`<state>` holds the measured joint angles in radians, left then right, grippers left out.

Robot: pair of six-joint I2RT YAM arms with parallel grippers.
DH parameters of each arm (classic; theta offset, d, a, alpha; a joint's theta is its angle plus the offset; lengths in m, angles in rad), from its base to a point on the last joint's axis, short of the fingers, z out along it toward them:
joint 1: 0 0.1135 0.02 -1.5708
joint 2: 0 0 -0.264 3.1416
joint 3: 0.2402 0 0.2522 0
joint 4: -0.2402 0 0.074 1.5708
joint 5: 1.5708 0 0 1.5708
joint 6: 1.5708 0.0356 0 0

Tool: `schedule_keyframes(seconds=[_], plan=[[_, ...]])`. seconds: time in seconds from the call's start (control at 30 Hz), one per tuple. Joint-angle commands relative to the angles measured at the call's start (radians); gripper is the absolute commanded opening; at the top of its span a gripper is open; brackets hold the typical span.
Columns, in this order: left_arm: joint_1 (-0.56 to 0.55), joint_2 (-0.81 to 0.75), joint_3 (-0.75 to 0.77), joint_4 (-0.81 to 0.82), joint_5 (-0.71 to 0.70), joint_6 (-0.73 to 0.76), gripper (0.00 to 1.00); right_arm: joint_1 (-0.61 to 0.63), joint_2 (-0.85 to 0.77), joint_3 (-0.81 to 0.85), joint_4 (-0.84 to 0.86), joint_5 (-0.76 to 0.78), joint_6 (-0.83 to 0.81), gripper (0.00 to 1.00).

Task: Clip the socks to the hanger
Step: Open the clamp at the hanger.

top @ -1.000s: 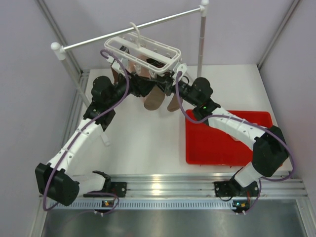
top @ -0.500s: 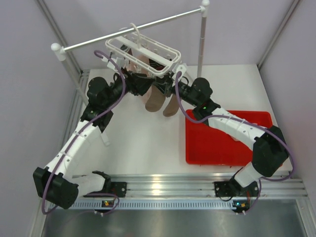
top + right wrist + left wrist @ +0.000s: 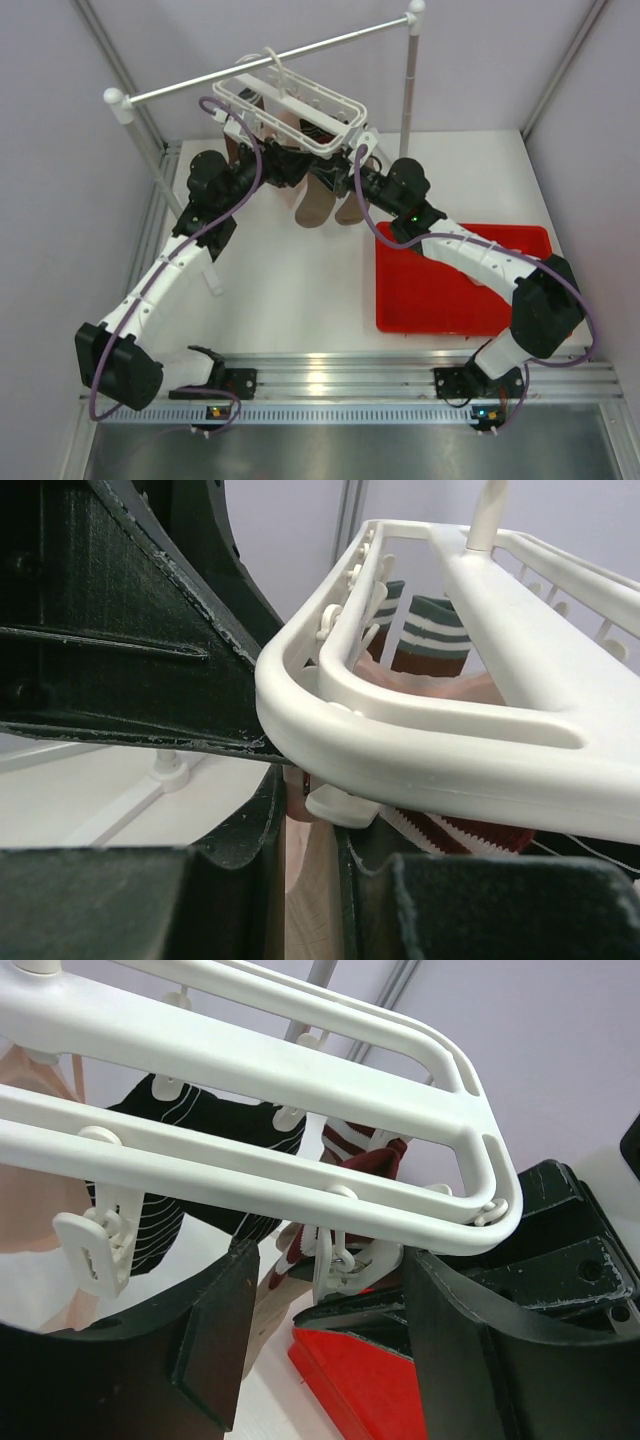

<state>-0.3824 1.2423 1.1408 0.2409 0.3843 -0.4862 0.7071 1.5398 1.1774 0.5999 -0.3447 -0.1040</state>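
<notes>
The white hanger hangs by its hook from a rail, with the socks under it. Two taupe socks dangle below its near side; a pink one and a black striped one are clipped further back. My left gripper is open under the frame, its fingers either side of a dangling clip without touching it. My right gripper is shut on a taupe sock just below a clip, and the sock's red-and-white cuff shows beside it. The two grippers meet beneath the hanger.
A red tray lies on the table at the right, under the right arm. The long white rail stands on two poles at the back. Grey walls close in both sides.
The left arm moved slightly but stayed under the hanger. The hanger and the hanging socks swayed slightly. The right gripper held its place.
</notes>
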Motion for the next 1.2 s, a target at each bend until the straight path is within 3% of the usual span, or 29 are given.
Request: schedule_keyframes(seconds=[0.0,0.33,0.67,0.73,0.77,0.8,0.87,0.97,1.17], plan=[[-0.007,0.005,0.040,0.110,-0.039,-0.046,0.63,0.017,-0.038,-0.007,0.005,-0.020,0.007,0.00],[-0.026,0.011,0.033,0.100,-0.044,-0.019,0.54,0.025,-0.038,0.004,0.008,-0.022,0.029,0.00],[-0.026,0.008,0.043,0.038,-0.064,-0.006,0.19,0.023,-0.050,-0.002,-0.015,-0.019,0.017,0.00],[-0.026,0.008,0.048,0.021,-0.068,-0.009,0.07,0.022,-0.050,-0.001,-0.028,-0.016,0.015,0.06],[-0.026,0.006,0.050,0.011,-0.070,-0.011,0.02,0.020,-0.050,-0.002,-0.031,-0.013,0.013,0.15],[-0.026,0.005,0.053,0.006,-0.073,-0.014,0.00,0.020,-0.053,-0.002,-0.043,-0.010,0.013,0.18],[-0.026,0.003,0.056,-0.006,-0.074,-0.020,0.00,0.017,-0.056,-0.002,-0.054,-0.008,0.012,0.30],[-0.026,0.005,0.062,-0.025,-0.079,-0.032,0.00,0.006,-0.066,-0.001,-0.086,-0.007,0.004,0.36],[-0.024,0.008,0.065,-0.038,-0.048,-0.074,0.00,-0.006,-0.076,-0.002,-0.095,-0.020,0.003,0.41]])
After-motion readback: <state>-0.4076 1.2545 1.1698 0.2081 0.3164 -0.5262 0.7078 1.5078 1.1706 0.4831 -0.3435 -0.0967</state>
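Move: The end clamp at the hanger's near right corner sits between the left hand's open fingertips, about 1 cm ahead and 1 cm right, level. The right fingers already pinch it, its middle about 1 cm ahead, 1 cm left and 1 cm up of that hand. From the left hand, the hanger corner is roughly 1 cm ahead, 4 cm right and 4 cm up; the next clamp is some 5 cm ahead and 6 cm left, about level. Staying almost in place, with only a drift of about 1 cm to the right and most of the way back, the left hand closes its fingers from wide to about half as open and pinches the end clamp from both sides. The right hand keeps its pinch until the left has closed, then opens and sinks about 1.5 cm, coming free below the clamp. ##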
